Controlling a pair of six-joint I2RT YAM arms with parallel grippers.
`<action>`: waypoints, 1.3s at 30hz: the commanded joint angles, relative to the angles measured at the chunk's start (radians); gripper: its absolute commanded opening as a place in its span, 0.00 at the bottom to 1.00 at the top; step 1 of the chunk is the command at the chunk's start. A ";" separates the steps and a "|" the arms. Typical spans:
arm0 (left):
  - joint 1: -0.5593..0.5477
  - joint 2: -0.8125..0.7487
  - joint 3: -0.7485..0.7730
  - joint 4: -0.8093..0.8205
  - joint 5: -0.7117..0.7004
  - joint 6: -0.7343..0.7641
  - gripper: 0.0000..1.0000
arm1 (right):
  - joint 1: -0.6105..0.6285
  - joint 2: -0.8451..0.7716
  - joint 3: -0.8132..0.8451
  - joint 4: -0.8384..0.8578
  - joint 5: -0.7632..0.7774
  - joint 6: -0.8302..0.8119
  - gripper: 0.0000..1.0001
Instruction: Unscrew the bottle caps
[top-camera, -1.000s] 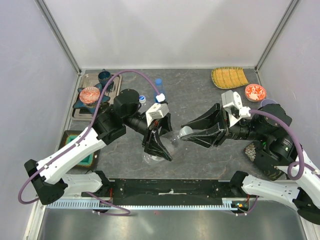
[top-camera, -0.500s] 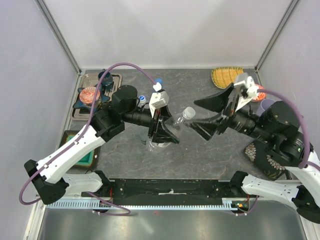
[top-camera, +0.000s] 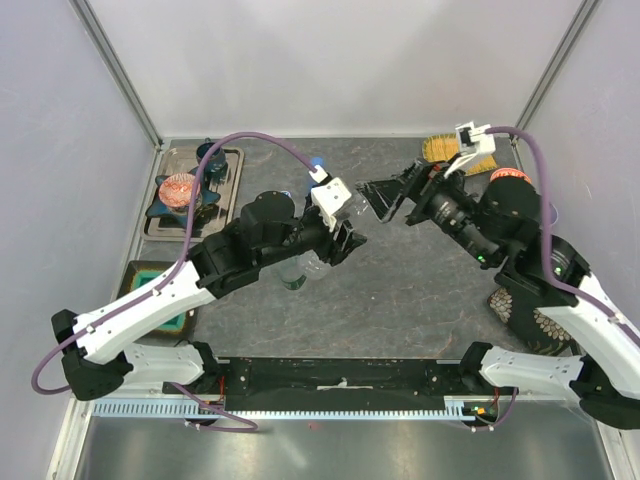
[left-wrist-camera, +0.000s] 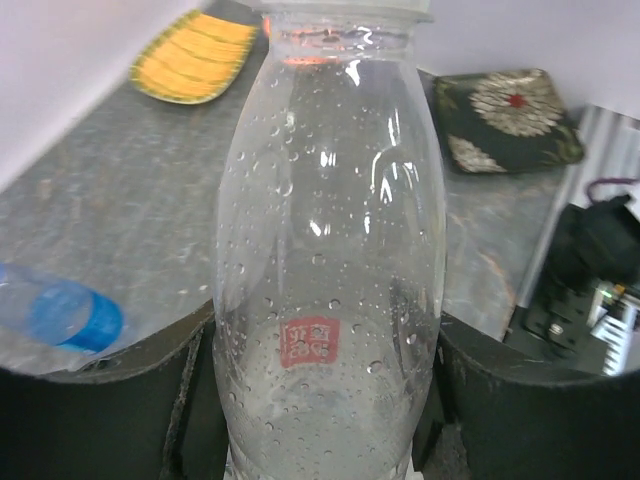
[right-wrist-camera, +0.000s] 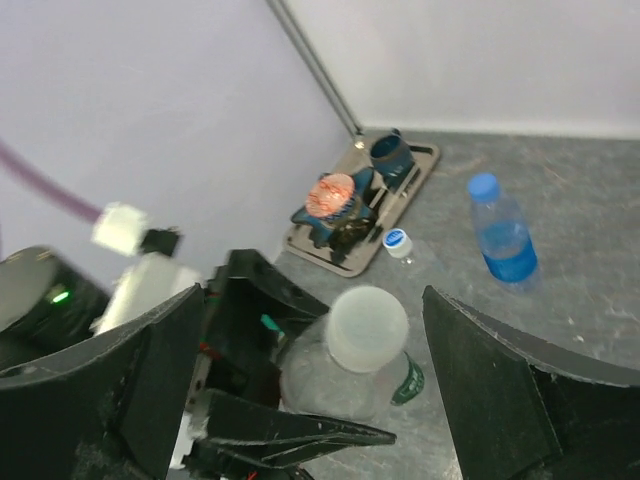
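Observation:
My left gripper is shut on the body of a plain clear bottle, dotted with droplets and marked with a small red stamp. The bottle's white cap is still on and points toward my right gripper. That gripper stands open, its fingers wide on either side of the cap and touching nothing. A green-labelled bottle stands on the table under the left arm. At the back is a blue-labelled bottle.
At the back left, a tray carries a dark cup and a pink-red bowl. A yellow woven plate and a red bowl sit at the back right. A dark floral plate lies on the right.
My right gripper let go of the cap, opened wide and drew back toward the rear. The left arm carried the clear bottle backward.

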 joint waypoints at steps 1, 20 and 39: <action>-0.038 -0.029 -0.015 0.095 -0.288 0.081 0.29 | 0.002 0.017 -0.009 -0.023 0.122 0.081 0.95; -0.067 -0.031 -0.051 0.113 -0.327 0.095 0.29 | 0.002 0.054 -0.055 0.039 0.146 0.076 0.70; -0.073 -0.051 -0.077 0.139 -0.318 0.095 0.29 | 0.002 0.057 -0.092 0.040 0.139 0.067 0.25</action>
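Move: The held bottle's white cap lies roughly 1 cm ahead, 1 cm right and 4 cm below the right gripper. From the left gripper, which already holds that bottle, the cap is some 3 cm ahead, 4 cm right and 10 cm up. The blue bottle stands 17 cm ahead, 10 cm left and 38 cm below the right gripper, the blue-white-capped bottle 12 cm ahead, 16 cm left and equally low. Sink the wide-open right gripper about 5 cm while easing it some 3 cm forward, tipping its fingers slightly down, and draw the fingers in steadily around the white cap until they meet its sides. Keep the left grip on the bottle and carry it about 3 cm forward and a little left, turning roughly 15 degrees counter-clockwise, then hold it nearly still. ##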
